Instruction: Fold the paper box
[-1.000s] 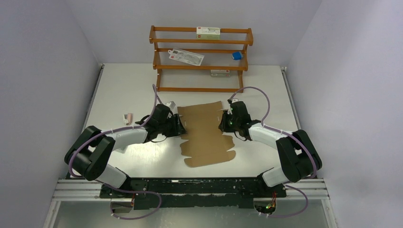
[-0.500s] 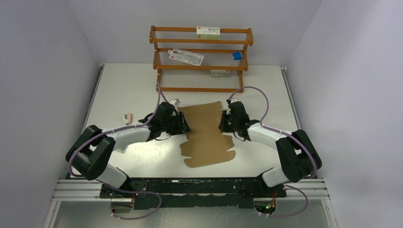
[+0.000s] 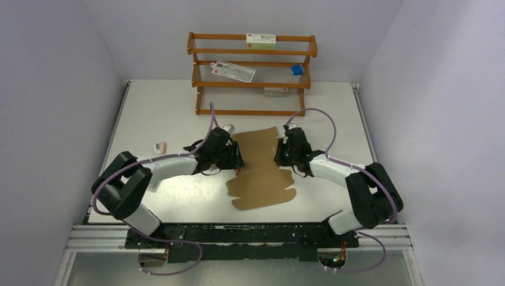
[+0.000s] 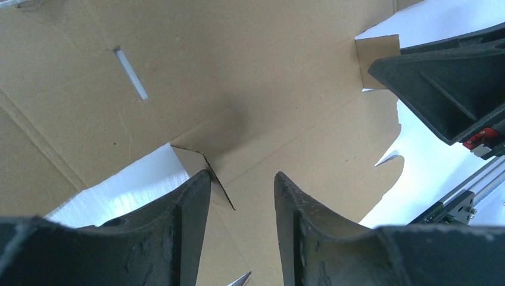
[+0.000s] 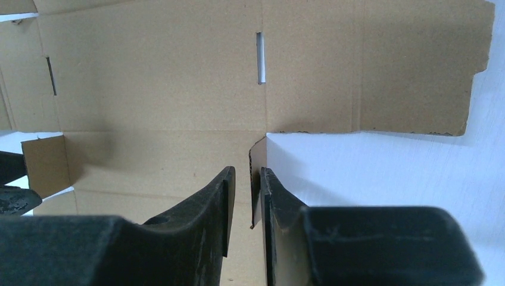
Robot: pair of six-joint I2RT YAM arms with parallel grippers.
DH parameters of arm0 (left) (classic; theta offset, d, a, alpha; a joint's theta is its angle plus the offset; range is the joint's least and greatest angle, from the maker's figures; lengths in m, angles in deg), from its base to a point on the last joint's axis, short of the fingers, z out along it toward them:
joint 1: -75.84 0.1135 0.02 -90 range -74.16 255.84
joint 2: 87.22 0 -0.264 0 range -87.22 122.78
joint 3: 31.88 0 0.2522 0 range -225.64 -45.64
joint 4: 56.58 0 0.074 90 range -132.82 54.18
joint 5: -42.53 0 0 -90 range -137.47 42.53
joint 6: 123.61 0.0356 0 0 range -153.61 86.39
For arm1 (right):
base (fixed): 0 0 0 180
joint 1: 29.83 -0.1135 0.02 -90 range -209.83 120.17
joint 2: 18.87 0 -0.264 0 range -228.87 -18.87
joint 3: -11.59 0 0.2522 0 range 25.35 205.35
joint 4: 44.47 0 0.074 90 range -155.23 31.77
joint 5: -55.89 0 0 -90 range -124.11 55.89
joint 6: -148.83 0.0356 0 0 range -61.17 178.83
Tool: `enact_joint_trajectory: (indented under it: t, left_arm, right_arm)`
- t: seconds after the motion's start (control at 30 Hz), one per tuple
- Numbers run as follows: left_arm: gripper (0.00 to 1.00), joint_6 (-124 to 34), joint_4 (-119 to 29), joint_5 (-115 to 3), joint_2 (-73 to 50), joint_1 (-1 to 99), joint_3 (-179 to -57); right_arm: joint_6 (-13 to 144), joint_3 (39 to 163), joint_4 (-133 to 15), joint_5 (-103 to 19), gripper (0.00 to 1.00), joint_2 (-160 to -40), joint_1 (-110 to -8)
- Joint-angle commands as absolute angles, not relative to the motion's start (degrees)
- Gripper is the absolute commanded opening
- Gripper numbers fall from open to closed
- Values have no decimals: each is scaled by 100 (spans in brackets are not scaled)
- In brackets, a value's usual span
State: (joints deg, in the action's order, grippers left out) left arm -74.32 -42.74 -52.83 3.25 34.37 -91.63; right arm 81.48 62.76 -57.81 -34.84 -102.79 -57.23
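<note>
The paper box [image 3: 262, 173] lies as a flat brown die-cut sheet in the middle of the table. My left gripper [image 3: 238, 157] hangs low over the sheet's left edge, and my right gripper [image 3: 279, 154] is at its right edge. In the left wrist view the left gripper [image 4: 242, 179] is open above the cardboard, and a small raised flap [image 4: 189, 159] leans at its left fingertip. In the right wrist view the right gripper [image 5: 246, 174] is narrowly open. A small upright flap [image 5: 257, 156] stands between its jaws against the right finger, with a gap to the left finger.
A wooden shelf rack [image 3: 252, 83] stands at the back of the table, holding white cartons and a small blue object [image 3: 296, 70]. A small pink-and-white item [image 3: 159, 146] lies on the table just behind the left arm.
My left gripper has slid to the right, from beside the sheet's left edge to over it. The right gripper and the sheet have stayed where they were.
</note>
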Motion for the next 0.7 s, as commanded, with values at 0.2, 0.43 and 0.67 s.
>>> enact_joint_trajectory:
  t: [0.2,0.43,0.67]
  left_arm:
    - [63,-6975,-3572,-4774,-205,3664,-9507]
    - [70,-6798,-3297,-4977,-829,4483,-9262]
    - [78,-6575,-3111,-5175,-1028,5491,-9142]
  right_arm:
    - [7698,6536,-6024,-3340,44,-9964,-5584]
    - [7555,6509,-5715,-4721,58,-9748,-4509]
    - [7953,6462,-5056,-5646,66,-9991,-3247]
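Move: The left hand has the small left tab about 2 cm to its left and 2 cm below, with the left side flap centred roughly 4 cm ahead and 7 cm left. The right hand has the small right tab about 1 cm to its right, and the right side flap about 6 cm ahead and 4 cm right. The far flap lies some 11 cm ahead and 5 cm right of the left hand. The flaps lie about 3 cm below the hands. Open both grippers to free the two raised small tabs, then spread the hands away from the box blank, rising and reaching forward across the side flaps. Take the left one about 11 cm left, 6 cm forward and 6 cm up, turning roughly 15 degrees counter-clockwise; carry the right one about 6 cm right and 5 cm both forward and up. ##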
